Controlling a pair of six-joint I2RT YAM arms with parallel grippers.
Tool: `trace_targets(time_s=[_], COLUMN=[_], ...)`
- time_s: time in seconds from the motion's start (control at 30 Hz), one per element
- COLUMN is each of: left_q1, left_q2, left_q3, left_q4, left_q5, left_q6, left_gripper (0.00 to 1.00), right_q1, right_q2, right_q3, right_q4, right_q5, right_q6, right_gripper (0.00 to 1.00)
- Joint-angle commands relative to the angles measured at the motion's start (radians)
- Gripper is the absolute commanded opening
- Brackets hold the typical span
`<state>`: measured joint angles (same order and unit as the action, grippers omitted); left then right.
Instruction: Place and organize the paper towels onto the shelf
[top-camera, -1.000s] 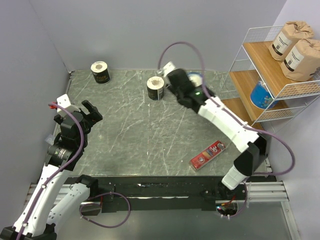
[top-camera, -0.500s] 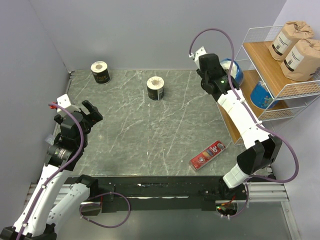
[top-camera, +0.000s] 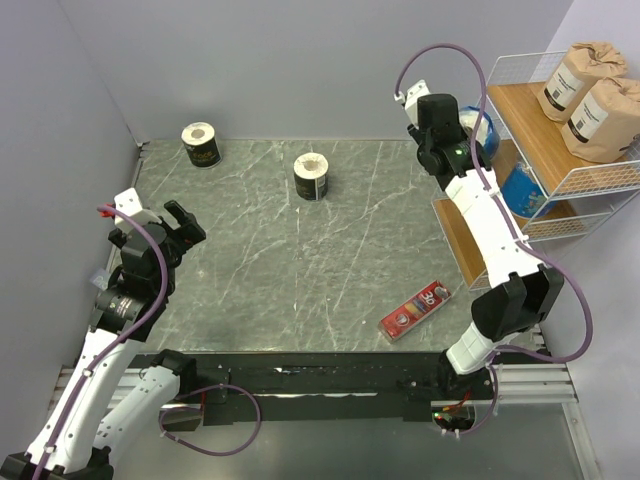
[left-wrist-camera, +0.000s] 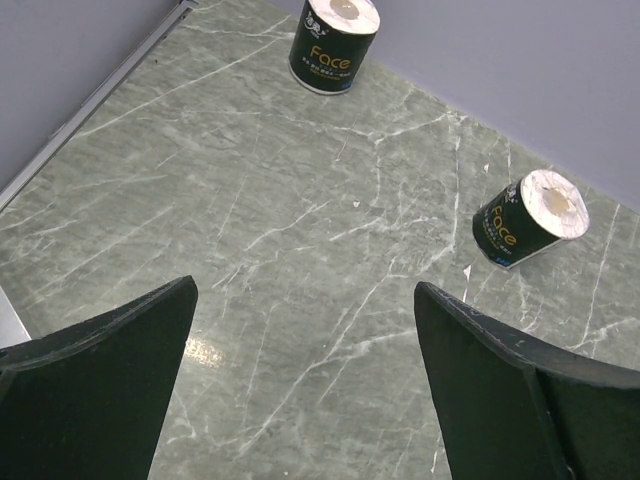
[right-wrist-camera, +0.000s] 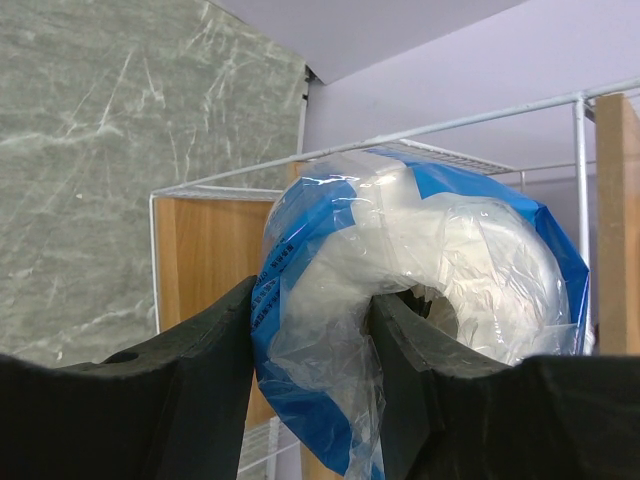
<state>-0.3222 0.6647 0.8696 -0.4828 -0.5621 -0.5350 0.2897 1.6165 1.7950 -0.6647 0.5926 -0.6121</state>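
My right gripper (right-wrist-camera: 315, 300) is shut on a blue paper towel roll (right-wrist-camera: 450, 250), one finger outside it and one in its core. It holds the roll (top-camera: 480, 135) in the air at the left edge of the shelf (top-camera: 527, 112), near the middle tier. Two brown paper bags (top-camera: 592, 95) stand on the top tier and another blue roll (top-camera: 522, 190) lies on the middle tier. Two black rolls (top-camera: 201, 145) (top-camera: 312, 176) stand on the table, the nearer one (left-wrist-camera: 530, 218) and the farther one (left-wrist-camera: 335, 42) also in the left wrist view. My left gripper (left-wrist-camera: 305, 290) hangs open over bare table at the left (top-camera: 178, 222).
A flat red box (top-camera: 415, 310) lies on the marble table near the right arm's base. Grey walls close the table at the back and left. The shelf's wooden board and wire frame (right-wrist-camera: 205, 260) are right behind the held roll.
The right arm has swung from beside the middle black roll to the right and up to the shelf's left edge, carrying the blue roll. The left arm has stayed still.
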Motion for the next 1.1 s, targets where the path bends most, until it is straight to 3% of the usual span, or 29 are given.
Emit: trace_targets(time_s=[0.0,0.33,0.77,1.07], left_q1=[-0.002,-0.003,-0.003,-0.003], left_q2=[-0.001,0.007,0.004,0.0], left_q3=[-0.003,0.0,-0.003,-0.003], left_q4=[0.026,0.024,0.026,0.027], left_q5=[0.008,0.011,0.008,0.018], left_q6=[0.012,0.013,0.013,0.015], left_gripper=[0.96,0.97,0.97,0.96], right_q1=[-0.024,-0.072,-0.083,-0.073], right_q2=[-0.004,0.025,0.046,0.039], right_q3=[0.047,0.035,0.066,0.109], right_q4=[0.077,0.099,0.132,0.119], right_q5=[-0.014,-0.011,0.033,0.087], right_q6=[-0.026,-0.044,-0.09,-0.1], right_gripper=[0.38,0.44,0.71,0.75])
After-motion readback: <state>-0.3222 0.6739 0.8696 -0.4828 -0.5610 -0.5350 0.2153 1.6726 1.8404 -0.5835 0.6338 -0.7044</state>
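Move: The blue-wrapped paper towel roll is already gripped in the right hand, bound for the free spot on the middle shelf, some 5 cm ahead, 8 cm right and 5 cm below that hand. The first blue roll stands about 5 cm back and 14 cm right, equally low; the far brown roll, one shelf up, is roughly 5 cm ahead, 17 cm right and 13 cm above. From the left hand the spot lies about 20 cm ahead and 65 cm right, near its height. The held blue roll is carried mostly to the right and a little forward, sinking barely 1 cm, into the middle shelf beside the first blue roll. About halfway the right fingers open and release the roll's body; the hand goes on drifting right and forward, about 4 cm right in all, while rising some 2 cm and tilting about 5 degrees. ##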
